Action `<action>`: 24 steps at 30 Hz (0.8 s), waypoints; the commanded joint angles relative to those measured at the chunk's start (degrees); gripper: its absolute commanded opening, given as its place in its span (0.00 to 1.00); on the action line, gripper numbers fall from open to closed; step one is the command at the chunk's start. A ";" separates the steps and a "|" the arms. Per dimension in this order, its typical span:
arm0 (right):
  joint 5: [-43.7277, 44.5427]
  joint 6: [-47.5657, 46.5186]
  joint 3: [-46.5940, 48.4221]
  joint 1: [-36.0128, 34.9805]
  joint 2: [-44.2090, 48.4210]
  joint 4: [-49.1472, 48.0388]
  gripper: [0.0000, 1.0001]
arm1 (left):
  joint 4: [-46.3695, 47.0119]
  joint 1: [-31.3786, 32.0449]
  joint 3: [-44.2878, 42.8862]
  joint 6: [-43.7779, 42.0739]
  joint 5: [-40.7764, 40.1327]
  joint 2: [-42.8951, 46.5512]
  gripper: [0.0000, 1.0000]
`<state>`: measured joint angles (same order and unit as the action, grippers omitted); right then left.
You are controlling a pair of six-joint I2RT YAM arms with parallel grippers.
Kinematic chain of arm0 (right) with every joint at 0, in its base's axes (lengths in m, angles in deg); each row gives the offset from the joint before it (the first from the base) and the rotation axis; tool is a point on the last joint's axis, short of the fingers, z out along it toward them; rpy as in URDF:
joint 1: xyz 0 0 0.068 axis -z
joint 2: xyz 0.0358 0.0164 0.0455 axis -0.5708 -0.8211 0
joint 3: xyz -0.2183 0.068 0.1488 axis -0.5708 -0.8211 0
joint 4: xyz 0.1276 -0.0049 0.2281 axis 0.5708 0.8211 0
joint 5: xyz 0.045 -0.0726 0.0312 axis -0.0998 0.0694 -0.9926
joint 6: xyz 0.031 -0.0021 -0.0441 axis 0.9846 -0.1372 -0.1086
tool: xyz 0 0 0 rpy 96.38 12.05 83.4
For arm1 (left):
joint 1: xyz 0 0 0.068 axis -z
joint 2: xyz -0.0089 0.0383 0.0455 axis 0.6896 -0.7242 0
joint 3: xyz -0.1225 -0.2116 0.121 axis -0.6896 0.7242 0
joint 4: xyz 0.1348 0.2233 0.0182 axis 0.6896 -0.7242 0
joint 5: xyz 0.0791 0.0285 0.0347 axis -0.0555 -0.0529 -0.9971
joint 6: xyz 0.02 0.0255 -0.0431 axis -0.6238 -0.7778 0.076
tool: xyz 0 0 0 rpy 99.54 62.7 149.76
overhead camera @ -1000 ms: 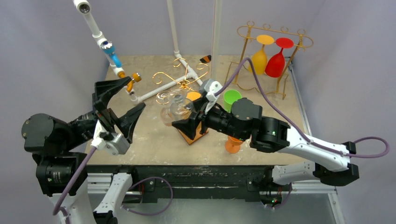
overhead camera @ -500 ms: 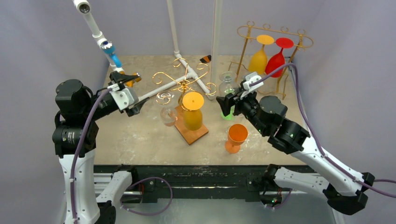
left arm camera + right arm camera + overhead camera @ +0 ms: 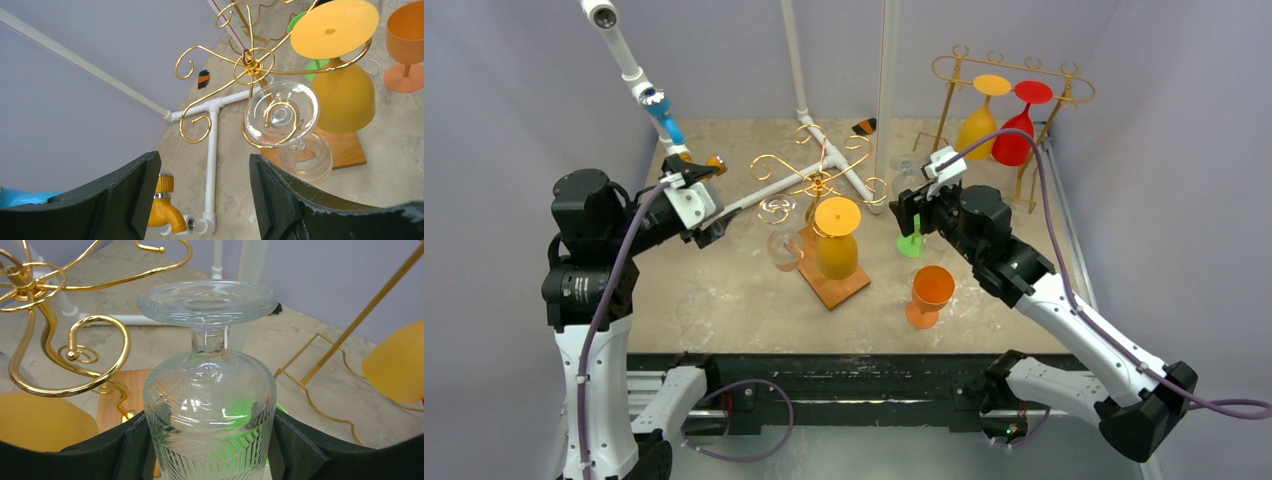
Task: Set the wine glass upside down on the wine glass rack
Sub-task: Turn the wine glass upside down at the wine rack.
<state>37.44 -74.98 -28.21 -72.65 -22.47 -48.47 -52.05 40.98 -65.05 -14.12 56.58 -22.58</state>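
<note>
A clear cut-pattern wine glass (image 3: pixel 210 390) stands upside down, foot up, between my right gripper's (image 3: pixel 210 445) black fingers (image 3: pixel 295 445), which press on both sides of its bowl. From above, that glass (image 3: pixel 909 172) is held right of the gold spiral rack (image 3: pixel 821 178), whose curls (image 3: pixel 75 340) lie just left of it. Another clear glass (image 3: pixel 283 107) hangs upside down on the spiral rack beside a yellow-orange one (image 3: pixel 345 95). My left gripper (image 3: pixel 205 195) is open and empty, at the rear left (image 3: pixel 709 200).
A second gold rack (image 3: pixel 1009 75) at the back right carries a yellow glass (image 3: pixel 980 125) and a red glass (image 3: pixel 1016 135). An orange glass (image 3: pixel 929 295) stands upright in front; a green glass (image 3: pixel 911 245) sits under my right gripper. White pipes (image 3: pixel 212 150) and a yellow tap (image 3: pixel 165 210) lie by the left gripper.
My right arm has carried the clear glass from the middle of the table back and to the right of the spiral rack. The left arm sank and swung toward the tap, jaws narrowing slightly.
</note>
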 commanded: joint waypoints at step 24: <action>-15.78 -6.68 -3.44 0.18 -6.77 -21.33 0.00 | 5.02 -0.31 3.62 2.80 -1.13 -2.08 0.68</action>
<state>24.46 -80.03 -32.10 -72.65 -30.29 -61.08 -49.28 40.98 -61.18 -13.07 54.72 -24.63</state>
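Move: The right hand holds the clear wine glass upside down by its bowl. The free hook on the rack's right side lies about 7 cm to its left, 3 cm back and 5 cm above it. The hanging yellow glass is some 14 cm left and 8 cm back, about level in height; the green glass stands 3 cm ahead, straight on, roughly 15 cm lower. From the left hand that hook is about 26 cm right, 5 cm ahead and 4 cm lower. Leftward, about 5.5 cm, the right arm carries the inverted clear glass, bringing its stem up to the far side of the rack's free right hook, while sinking some 3 cm and turning about 15 degrees counter-clockwise; the fingers keep their hold on the bowl. The left hand, empty and open, eases a little forward and down, then stays. ##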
